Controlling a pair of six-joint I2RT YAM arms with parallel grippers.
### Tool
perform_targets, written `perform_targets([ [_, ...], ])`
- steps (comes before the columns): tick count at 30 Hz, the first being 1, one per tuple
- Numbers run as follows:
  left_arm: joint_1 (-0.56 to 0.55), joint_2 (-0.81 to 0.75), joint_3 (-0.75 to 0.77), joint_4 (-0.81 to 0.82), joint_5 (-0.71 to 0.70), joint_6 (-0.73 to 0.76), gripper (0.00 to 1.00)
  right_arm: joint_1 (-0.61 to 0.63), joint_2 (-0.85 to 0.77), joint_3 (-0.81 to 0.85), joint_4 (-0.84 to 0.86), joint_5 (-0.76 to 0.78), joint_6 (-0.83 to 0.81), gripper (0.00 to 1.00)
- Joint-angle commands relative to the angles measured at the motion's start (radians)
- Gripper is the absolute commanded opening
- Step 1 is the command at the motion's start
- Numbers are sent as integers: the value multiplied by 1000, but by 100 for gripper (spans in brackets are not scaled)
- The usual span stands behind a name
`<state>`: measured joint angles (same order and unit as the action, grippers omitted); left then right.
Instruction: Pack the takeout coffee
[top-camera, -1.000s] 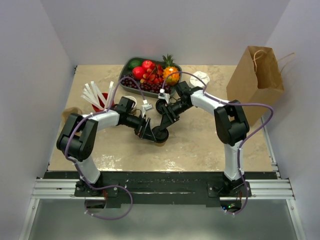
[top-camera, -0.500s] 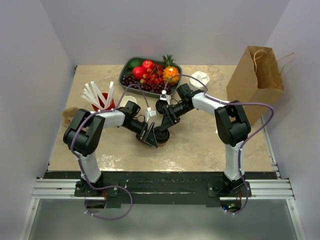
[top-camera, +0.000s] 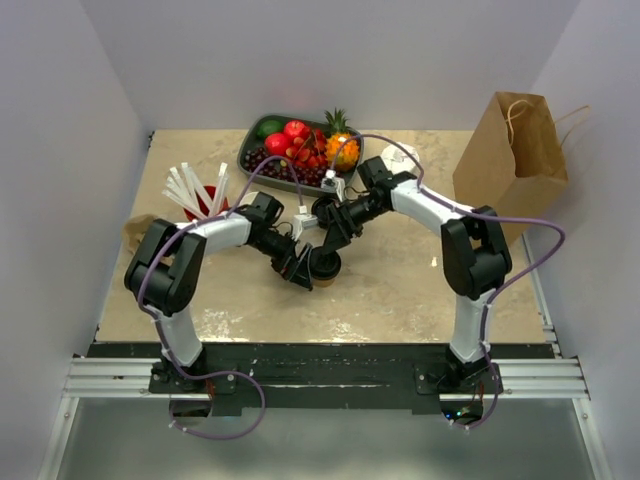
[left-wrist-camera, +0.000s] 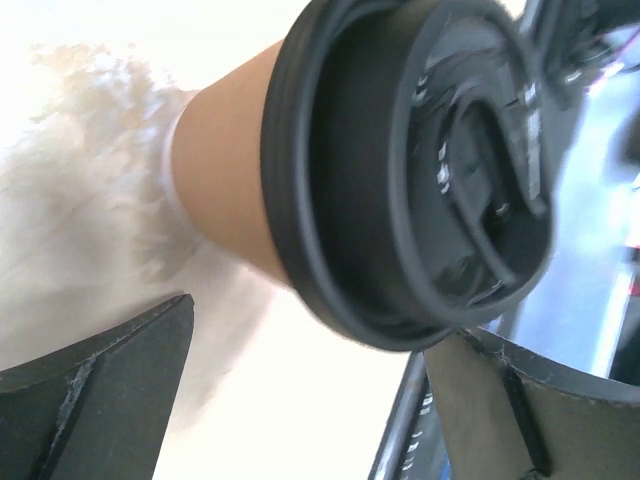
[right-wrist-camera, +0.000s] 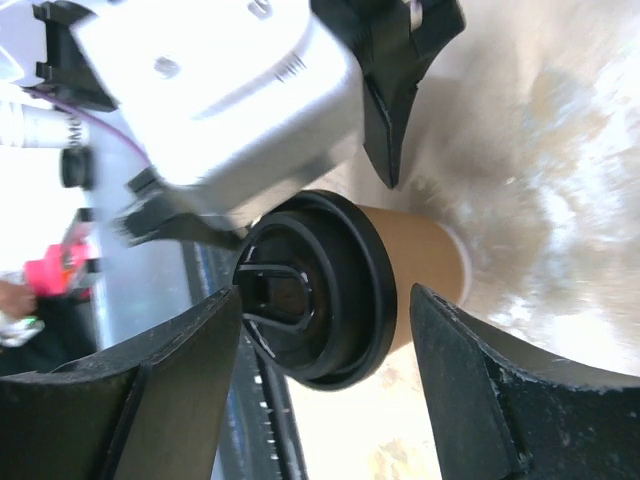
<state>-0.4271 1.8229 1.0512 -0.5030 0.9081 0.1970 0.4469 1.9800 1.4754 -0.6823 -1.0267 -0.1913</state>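
Note:
The takeout coffee (top-camera: 326, 266), a brown kraft cup with a black lid, stands on the table's middle. It fills the left wrist view (left-wrist-camera: 235, 180) and shows in the right wrist view (right-wrist-camera: 425, 255). My left gripper (top-camera: 303, 268) is open at the cup's left; in its wrist view (left-wrist-camera: 318, 325) the cup is just beyond the fingers and the right finger (left-wrist-camera: 500, 400) is near the lid rim. My right gripper (top-camera: 331, 244) is open just behind the cup; in its wrist view (right-wrist-camera: 325, 295) the lid lies between the spread fingers, apart from both.
A brown paper bag (top-camera: 510, 150) stands open at the back right. A fruit tray (top-camera: 248, 142) is at the back centre. A red cup with white straws (top-camera: 205, 200) and a lidless brown cup (top-camera: 140, 230) are at the left.
Both arms have shifted a little around the cup, the left gripper moving down. The cup has stayed at about the same spot.

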Motion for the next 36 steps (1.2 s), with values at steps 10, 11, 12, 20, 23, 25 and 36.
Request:
perform_targets([
  [10,62,-227,58,-140,-136,257,98,-8,-225,-4,-141,309,-529,95],
  [11,68,-252,49,-122,-143,245,98,1,-239,2,-148,318,-554,96],
  [12,71,-275,44,-82,-150,236,97,25,-244,11,-161,344,-601,99],
  [20,157,-447,23,145,-255,-5,96,205,-261,29,-135,474,-787,99],
  [23,162,-517,0,227,-325,-76,97,272,-219,57,-169,496,-859,99],
  [25,162,-547,-3,238,-418,-115,98,291,-182,97,-206,491,-915,99],
  [36,198,-606,-30,262,-655,-156,99,312,-44,201,-361,481,-927,99],
])
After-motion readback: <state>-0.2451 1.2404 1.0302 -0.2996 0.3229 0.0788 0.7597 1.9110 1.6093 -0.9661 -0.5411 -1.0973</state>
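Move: The white empty cup that the left hand is bound for stands about 13 cm ahead and 10 cm to its left, near its own height; the red straw cup is roughly 12 cm ahead and 19 cm left, and the lidded cup about 5 cm right and 1 cm ahead. From the right hand the lidded cup lies some 4 cm back, 2 cm left and 6 cm below, the spare lid about 12 cm straight ahead, 10 cm lower. The right fingers spread fully and end astride the lidded cup's lid, though contact can't be made out: that hand first eases forward, right and up, then swings back, left and down over the cup, tipping to point more steeply down. The left hand, still open, leaves the cup's side, rising about 17 cm while going forward and left until above the white empty cup, its fingers turning to point more forward. ##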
